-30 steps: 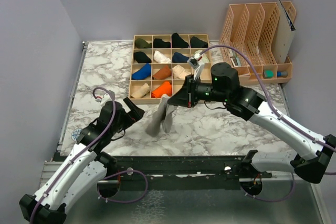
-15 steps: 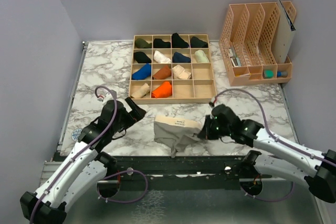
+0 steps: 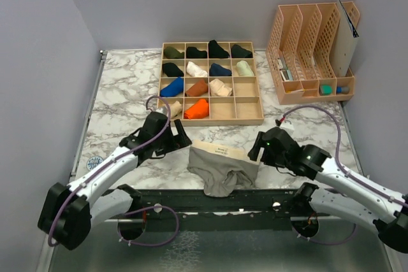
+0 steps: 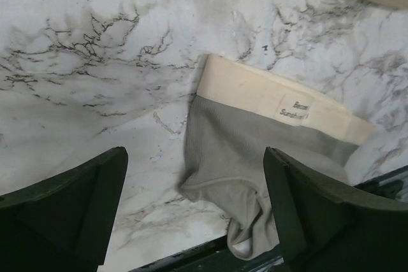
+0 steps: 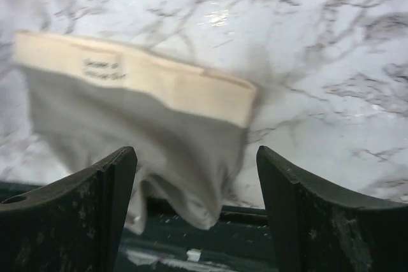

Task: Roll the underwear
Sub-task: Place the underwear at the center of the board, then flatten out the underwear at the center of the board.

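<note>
The grey underwear (image 3: 223, 169) with a cream band lies spread flat near the table's front edge, band toward the tray, and its crotch end droops over the edge. My left gripper (image 3: 177, 137) hovers open just left of it; in the left wrist view the underwear (image 4: 255, 138) lies ahead and to the right of the left gripper (image 4: 194, 154). My right gripper (image 3: 256, 147) stands open at the garment's right end. In the right wrist view the underwear (image 5: 146, 106) is blurred, and the right gripper (image 5: 196, 151) holds nothing.
A wooden compartment tray (image 3: 210, 121) with several rolled garments sits behind the underwear. A peach file organizer (image 3: 312, 49) stands at the back right. A dark metal rail (image 3: 217, 199) runs below the table's front edge.
The right gripper brought the underwear down from beside the tray to the front of the table, then opened and let it go. The left arm swung right toward the garment.
</note>
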Motion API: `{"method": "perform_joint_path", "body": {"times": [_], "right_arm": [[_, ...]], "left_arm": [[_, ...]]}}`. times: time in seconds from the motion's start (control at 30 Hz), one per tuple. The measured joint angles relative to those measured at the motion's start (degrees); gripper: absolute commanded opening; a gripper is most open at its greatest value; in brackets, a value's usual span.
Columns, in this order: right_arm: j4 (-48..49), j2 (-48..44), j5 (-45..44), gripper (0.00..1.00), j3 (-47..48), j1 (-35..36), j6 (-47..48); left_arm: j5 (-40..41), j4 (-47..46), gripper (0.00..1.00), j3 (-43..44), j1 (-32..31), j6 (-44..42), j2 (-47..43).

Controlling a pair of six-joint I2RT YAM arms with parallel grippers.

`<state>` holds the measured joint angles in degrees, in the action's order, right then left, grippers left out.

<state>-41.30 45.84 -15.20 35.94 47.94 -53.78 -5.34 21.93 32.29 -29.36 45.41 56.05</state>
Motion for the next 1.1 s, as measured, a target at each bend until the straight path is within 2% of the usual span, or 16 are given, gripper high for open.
{"method": "perform_joint_path", "body": {"times": [0.1,0.23,0.37,0.43,0.57,0.7,0.9,0.97,1.1], "right_arm": [[-0.79,6.14,-4.55,0.72,-0.17,-0.57,-2.01],[0.72,14.51,-6.23,0.66,-1.31,-1.73,-3.15],[4.92,16.98,-6.36,0.63,-5.51,-2.67,-3.04],[7.41,17.55,-6.19,0.6,-7.15,-3.21,-2.25],[12.68,18.78,-5.09,0.57,-7.52,-5.18,-0.07],[18.1,20.72,-3.37,0.43,-7.54,-7.04,1.62],[23.37,21.64,-0.96,0.13,-8.59,-8.17,3.56],[23.76,21.59,-0.02,0.02,-8.76,-8.31,4.52],[23.3,20.79,1.53,0.0,-8.79,-8.31,6.62]], "left_arm": [[-0.44,-2.51,0.89,0.46,-0.74,-3.52,6.67],[-0.59,-3.87,0.87,2.93,-2.67,-7.45,13.88],[-0.76,-7.17,0.85,3.82,-4.17,-9.88,17.84],[-1.27,-8.9,0.8,3.91,-4.52,-10.86,19.56],[-2.64,-11.85,0.77,4.09,-4.79,-12.28,22.56],[-3.23,-14.75,0.71,4.13,-4.9,-13.05,23.93],[-3.93,-19.58,0.44,4.13,-4.9,-13.6,26.67],[-4.48,-21.22,0.31,4.09,-4.9,-13.53,27.76],[-5.57,-23.91,0.12,3.26,-5.03,-13.03,28.96]]}}
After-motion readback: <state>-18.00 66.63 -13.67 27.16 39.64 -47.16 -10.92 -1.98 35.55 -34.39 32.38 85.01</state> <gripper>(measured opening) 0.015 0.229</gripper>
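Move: The left end of the underwear's cream waistband is about 4 cm ahead of the left hand, 6 cm to its right and 7 cm below; the orange roll lies about 16 cm beyond that end, roughly in line. For the right hand, the waistband's right end is about 4 cm ahead, level sideways and 9 cm below, with the printed label 13 cm to this hand's left, 8 cm ahead and equally low. The left hand sinks and slides to its right, about 6 cm each way, while easing forward and turning some 20 degrees clockwise, then its wide-open fingers close and pinch the left end of the waistband. Meanwhile the right hand drops about 9 cm to the table beside the other end, drifting to its right, then reaches forward and back leftward by a few centimetres as its fingers shut at the waistband's right corner, catching the edge of the cloth. ##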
